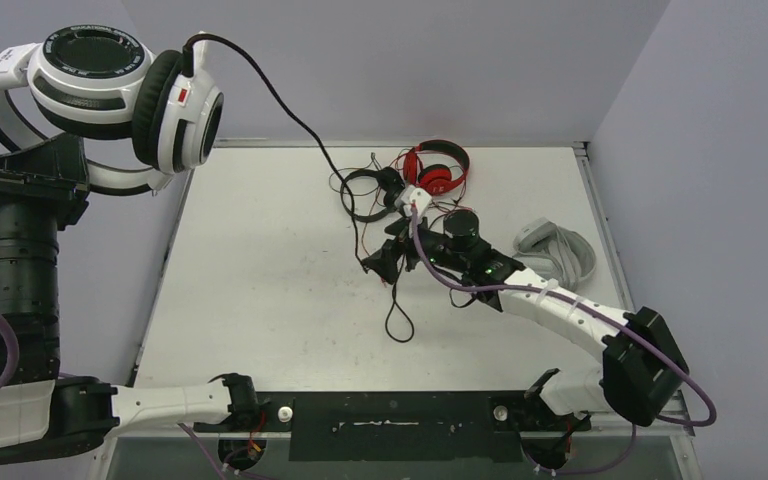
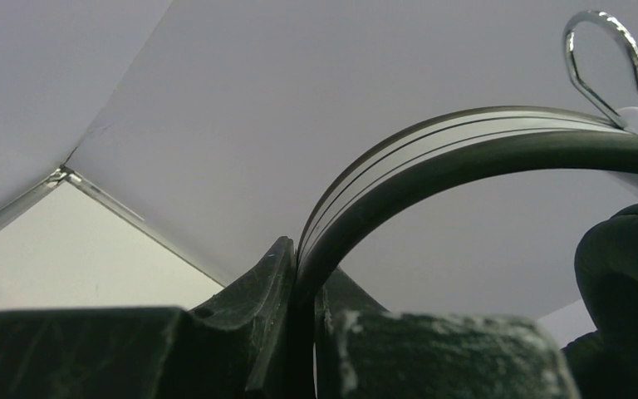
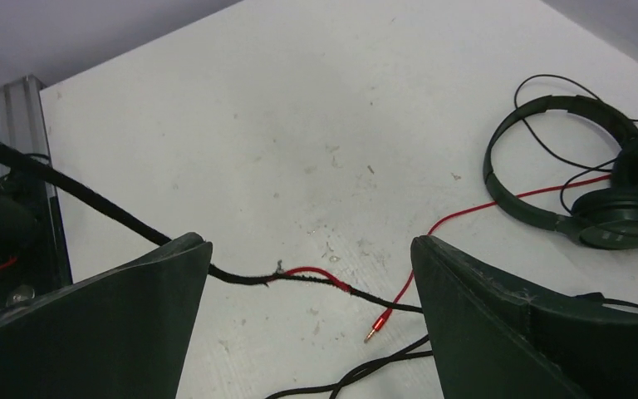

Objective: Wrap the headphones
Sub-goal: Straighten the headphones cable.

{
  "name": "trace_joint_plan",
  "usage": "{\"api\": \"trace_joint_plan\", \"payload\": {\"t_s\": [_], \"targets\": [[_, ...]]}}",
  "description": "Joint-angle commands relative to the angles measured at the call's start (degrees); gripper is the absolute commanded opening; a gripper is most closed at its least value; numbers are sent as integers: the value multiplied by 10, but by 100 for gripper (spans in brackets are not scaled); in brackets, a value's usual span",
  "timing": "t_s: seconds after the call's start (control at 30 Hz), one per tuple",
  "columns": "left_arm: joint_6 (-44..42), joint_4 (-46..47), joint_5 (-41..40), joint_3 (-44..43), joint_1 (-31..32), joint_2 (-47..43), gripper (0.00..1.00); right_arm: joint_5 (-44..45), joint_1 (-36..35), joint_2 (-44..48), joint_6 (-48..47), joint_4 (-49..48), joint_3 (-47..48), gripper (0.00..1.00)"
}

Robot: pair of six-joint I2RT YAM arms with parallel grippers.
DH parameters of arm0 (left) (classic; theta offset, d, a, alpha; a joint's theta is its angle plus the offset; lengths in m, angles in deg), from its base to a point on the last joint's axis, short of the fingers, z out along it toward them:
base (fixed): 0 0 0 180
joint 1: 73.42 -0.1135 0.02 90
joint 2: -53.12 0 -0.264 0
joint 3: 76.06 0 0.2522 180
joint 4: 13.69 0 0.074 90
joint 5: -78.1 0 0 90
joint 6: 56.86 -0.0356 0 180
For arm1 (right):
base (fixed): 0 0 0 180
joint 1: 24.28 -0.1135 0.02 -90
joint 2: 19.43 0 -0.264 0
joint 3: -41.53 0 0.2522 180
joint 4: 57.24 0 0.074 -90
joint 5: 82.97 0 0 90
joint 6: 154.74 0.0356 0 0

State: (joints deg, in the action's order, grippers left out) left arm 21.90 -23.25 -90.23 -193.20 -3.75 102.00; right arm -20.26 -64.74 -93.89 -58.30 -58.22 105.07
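Observation:
My left gripper [image 2: 307, 258] is shut on the dark headband [image 2: 465, 141] of the white-and-black headphones [image 1: 110, 80], held high at the far left. Their thick black cable [image 1: 290, 110] runs down to the table and ends in a loop [image 1: 397, 325]. My right gripper [image 1: 388, 250] stands open above the table, and this thick black cable [image 3: 241, 277] is still beyond the tips of its fingers [image 3: 133, 316]. A red plug [image 3: 375, 328] lies near the right finger. The black headphones [image 3: 581, 191] and the red headphones [image 1: 440, 170] lie tangled at the back.
The light grey headphones [image 1: 560, 250] lie at the right, near the right arm. A thin black cable [image 3: 357, 374] loops on the table under the right gripper. Grey walls close off the back and the sides, with a metal table rim [image 1: 582, 160] along them.

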Motion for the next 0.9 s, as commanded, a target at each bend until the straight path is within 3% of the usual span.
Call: {"api": "trace_joint_plan", "payload": {"t_s": [0.0,0.17,0.4,0.7,0.77,0.87], "targets": [[11,47,53,-48,4,28,0,1,-16,-39,-40,-89,-6,92],[11,46,65,-80,6,44,0,1,-21,-110,-75,-105,-7,83],[-19,45,73,-139,8,73,0,97,-22,-185,-64,-181,-42,80],[-26,59,76,-141,11,67,0,196,-7,-273,-11,-216,-25,71],[-25,58,75,-140,11,62,0,199,9,-273,6,-227,-25,60],[-32,61,69,-133,11,58,0,176,34,-254,18,-219,-19,25]]}}
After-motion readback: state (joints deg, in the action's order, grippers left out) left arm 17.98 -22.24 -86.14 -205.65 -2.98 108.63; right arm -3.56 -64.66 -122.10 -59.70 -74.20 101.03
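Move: The stretch of the white headphones' black cable to be taken lies on the table about 7 cm ahead of the right hand, hardly to its right, some 20 cm below. At table height, the red plug is almost straight beneath that hand, about 1 cm ahead and 1 cm left; the black headphones lie roughly 25 cm ahead and 3 cm left. From the left hand, holding the white headphones high, that stretch is about 16 cm ahead, 37 cm right and 57 cm below. Drop the right gripper about 19 cm towards the black cable on the table, reaching some 7 cm forward, mostly later on. Dip the fingertips and swing them about 15 degrees clockwise while narrowing the wide-open fingers around the cable, quickest at the end. Meanwhile, keep the left grip on the white headphones' band and raise it some 5 cm, then hold. ##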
